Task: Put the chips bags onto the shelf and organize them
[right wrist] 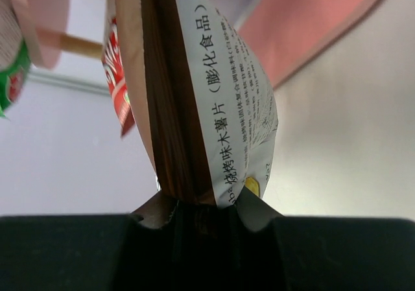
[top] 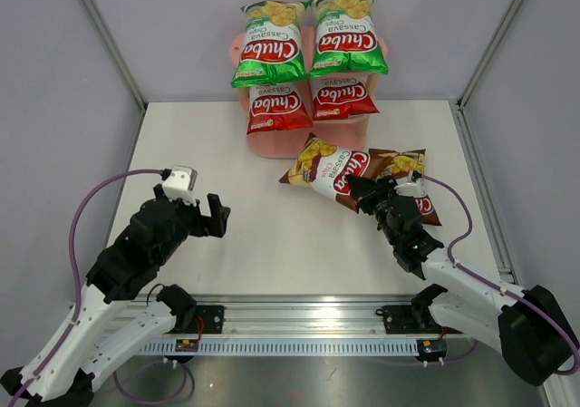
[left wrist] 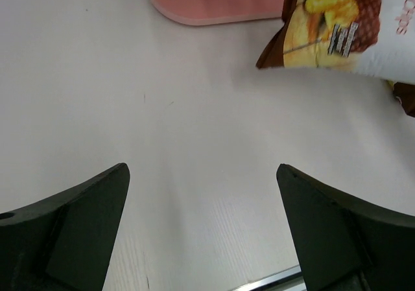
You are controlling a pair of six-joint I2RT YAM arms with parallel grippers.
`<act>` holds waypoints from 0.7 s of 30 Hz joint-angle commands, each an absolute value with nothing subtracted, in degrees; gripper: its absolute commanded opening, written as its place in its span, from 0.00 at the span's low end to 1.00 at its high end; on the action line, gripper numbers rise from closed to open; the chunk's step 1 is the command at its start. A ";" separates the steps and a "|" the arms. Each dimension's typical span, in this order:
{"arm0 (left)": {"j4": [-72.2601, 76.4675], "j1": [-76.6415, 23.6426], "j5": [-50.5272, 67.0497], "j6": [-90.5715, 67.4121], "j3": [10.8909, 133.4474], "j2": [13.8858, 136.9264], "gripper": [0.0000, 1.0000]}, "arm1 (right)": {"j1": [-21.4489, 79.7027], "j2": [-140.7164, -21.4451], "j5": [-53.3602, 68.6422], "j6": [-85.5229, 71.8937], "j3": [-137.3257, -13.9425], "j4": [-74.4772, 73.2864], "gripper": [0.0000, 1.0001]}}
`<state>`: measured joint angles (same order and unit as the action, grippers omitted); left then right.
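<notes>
The pink shelf [top: 268, 142] stands at the back. Two green chips bags [top: 267, 43] [top: 347, 33] lie on its top board and two red ones [top: 275, 108] [top: 343, 95] on the board below. My right gripper [top: 362, 189] is shut on the end of a dark brown bag [top: 328, 168], held edge-on in the right wrist view [right wrist: 194, 103], just in front of the shelf's bottom board. A second brown bag [top: 408, 176] lies on the table under the right arm. My left gripper [top: 217, 217] is open and empty over bare table, left of the bags.
White table with grey enclosure walls on three sides. In the left wrist view the shelf's bottom board [left wrist: 220, 2] and the held brown bag's corner [left wrist: 337, 35] lie ahead. A metal rail [top: 290, 325] runs along the near edge.
</notes>
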<state>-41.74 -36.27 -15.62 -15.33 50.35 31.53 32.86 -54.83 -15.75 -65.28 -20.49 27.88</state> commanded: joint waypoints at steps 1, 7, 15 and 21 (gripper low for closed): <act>-38.59 -36.12 -16.53 -13.10 47.56 30.32 0.99 | 32.61 -59.58 -24.43 -69.78 -20.83 47.09 0.00; -38.67 -36.12 -15.56 -12.57 46.67 29.27 0.99 | 32.52 -70.65 -27.42 -71.72 -23.29 55.89 0.00; -37.44 -36.12 -12.22 -11.69 45.27 27.25 0.99 | 32.26 -84.09 -32.16 -71.02 -27.41 65.47 0.00; -37.18 -36.12 -11.78 -11.34 45.18 27.42 0.99 | 31.73 -96.47 -31.55 -70.93 -31.90 76.71 0.00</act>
<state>-40.16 -36.27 -13.43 -12.64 45.45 27.75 32.18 -92.23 -28.36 -70.17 -28.14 62.08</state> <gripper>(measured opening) 0.994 0.242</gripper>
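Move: The right hand already holds a brown chips bag; the middle of the pink shelf's bottom tier lies about 24 cm ahead, 10 cm left and 14 cm below. Above that tier stand two red bags, one about 22 cm straight ahead, the other equally far ahead but 19 cm left, both some 5 cm higher than the hand. Another brown bag lies 9 cm ahead, 18 cm right and 16 cm below. From the left hand the tier is about 34 cm ahead, 21 cm right and 21 cm below. The right arm carries the pinched brown bag about 9 cm forward, sinking slightly, towards the shelf's bottom tier. ##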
